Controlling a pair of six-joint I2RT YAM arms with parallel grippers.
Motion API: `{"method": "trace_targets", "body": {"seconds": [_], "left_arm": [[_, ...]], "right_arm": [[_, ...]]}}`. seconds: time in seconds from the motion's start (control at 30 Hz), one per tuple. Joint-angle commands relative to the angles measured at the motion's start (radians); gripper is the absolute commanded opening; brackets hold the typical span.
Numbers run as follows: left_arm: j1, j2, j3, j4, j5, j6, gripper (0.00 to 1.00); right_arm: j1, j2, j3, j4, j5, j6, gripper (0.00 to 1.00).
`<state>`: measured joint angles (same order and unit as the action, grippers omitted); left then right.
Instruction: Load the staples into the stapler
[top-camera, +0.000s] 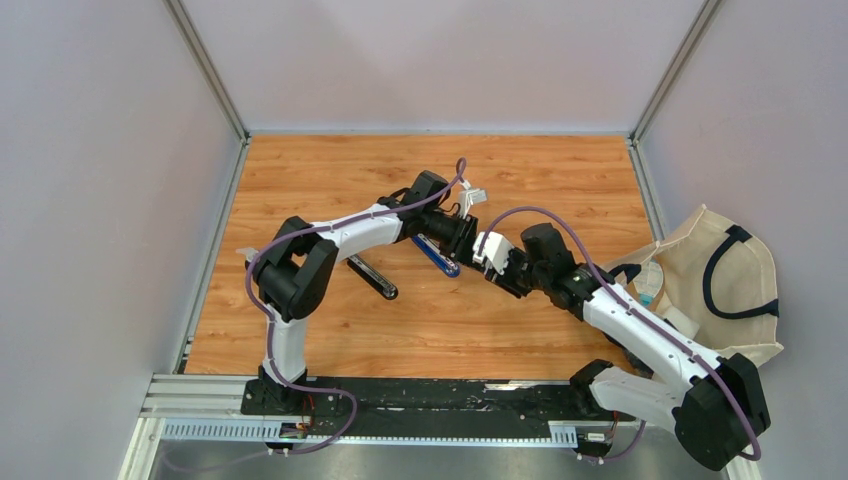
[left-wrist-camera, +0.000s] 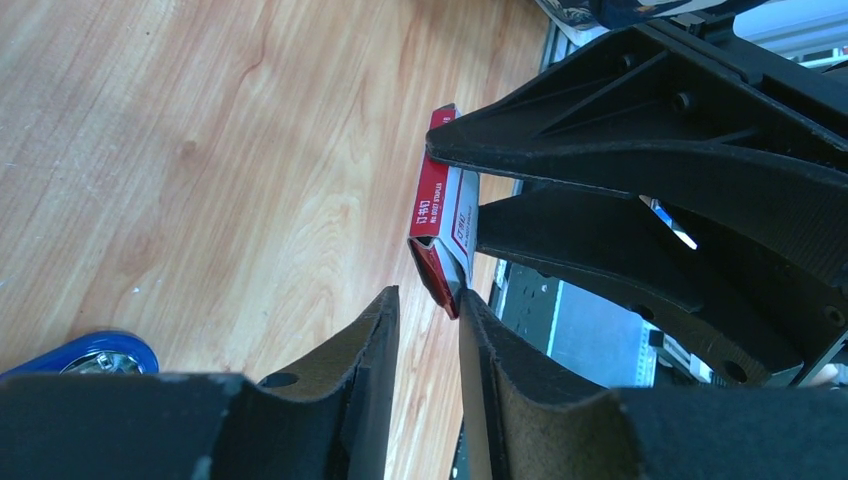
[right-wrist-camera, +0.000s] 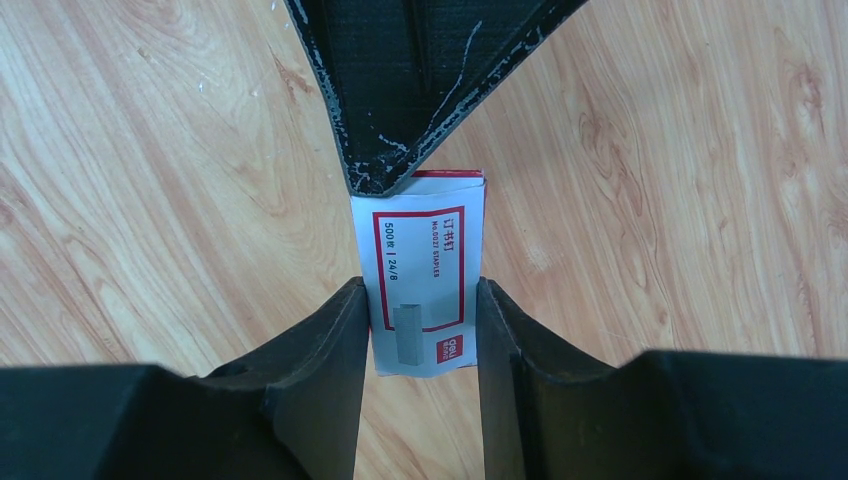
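My right gripper (right-wrist-camera: 420, 300) is shut on the sides of a tiny white box with a red label (right-wrist-camera: 425, 280), held above the wood. The staples themselves are hidden inside the box. My left gripper (left-wrist-camera: 428, 300) faces the box's (left-wrist-camera: 440, 215) far end. Its jaws stand a little apart with nothing between them, and the box's red end flap touches the tip of one finger (left-wrist-camera: 475, 320). In the top view the two grippers meet at the box (top-camera: 490, 250) mid-table. The blue and black stapler (top-camera: 437, 255) lies on the table under the left wrist, and its blue end (left-wrist-camera: 85, 355) shows in the left wrist view.
A black bar (top-camera: 372, 277) lies on the wood left of the stapler; I cannot tell whether it joins it. A cream tote bag (top-camera: 720, 280) with dark handles sits off the table's right edge. Grey walls enclose the wooden table (top-camera: 330, 180).
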<state>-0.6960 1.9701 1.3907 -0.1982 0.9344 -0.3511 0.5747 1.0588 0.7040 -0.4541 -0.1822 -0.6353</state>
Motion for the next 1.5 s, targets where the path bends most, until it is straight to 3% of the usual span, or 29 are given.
{"method": "trace_targets", "body": {"seconds": [0.0, 0.27, 0.47, 1.47], "left_arm": [[-0.013, 0.016, 0.042, 0.022, 0.024, -0.008, 0.35], [-0.016, 0.019, 0.044, 0.023, 0.032, -0.012, 0.26], [-0.017, 0.023, 0.048, 0.025, 0.037, -0.012, 0.00], [0.073, -0.091, -0.004, 0.048, 0.009, -0.011, 0.00]], "right_arm": [[0.014, -0.013, 0.006, 0.028, -0.033, 0.014, 0.41], [0.017, -0.016, 0.006, 0.026, -0.037, 0.014, 0.41], [0.017, -0.011, 0.003, 0.025, -0.034, 0.009, 0.41], [0.005, -0.014, -0.021, -0.001, 0.039, -0.029, 0.42]]}}
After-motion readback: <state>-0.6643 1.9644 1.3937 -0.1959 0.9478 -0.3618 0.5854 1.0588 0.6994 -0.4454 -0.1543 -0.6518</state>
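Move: The staple box is already in the right fingers, its middle within about 1 cm ahead and 1 cm left of that hand. From the left hand, whose parted fingertips are at the box's forward-left end, its middle is roughly 3 cm right, 1 cm back and 1 cm lower. The blue stapler lies about 10 cm below the left hand, some 7 cm left and 4 cm ahead; the black stapler is about 25 cm left and 3 cm ahead, at table height. The staple box is held nearly still by the right hand, which keeps its grip, while the left fingers, half open at the box's end flap, draw back about half a centimetre and close completely. They stay shut there briefly, then pull away from the box forward and to the left, rising slightly, about 2 cm in all, with hardly any turn of the wrist. ##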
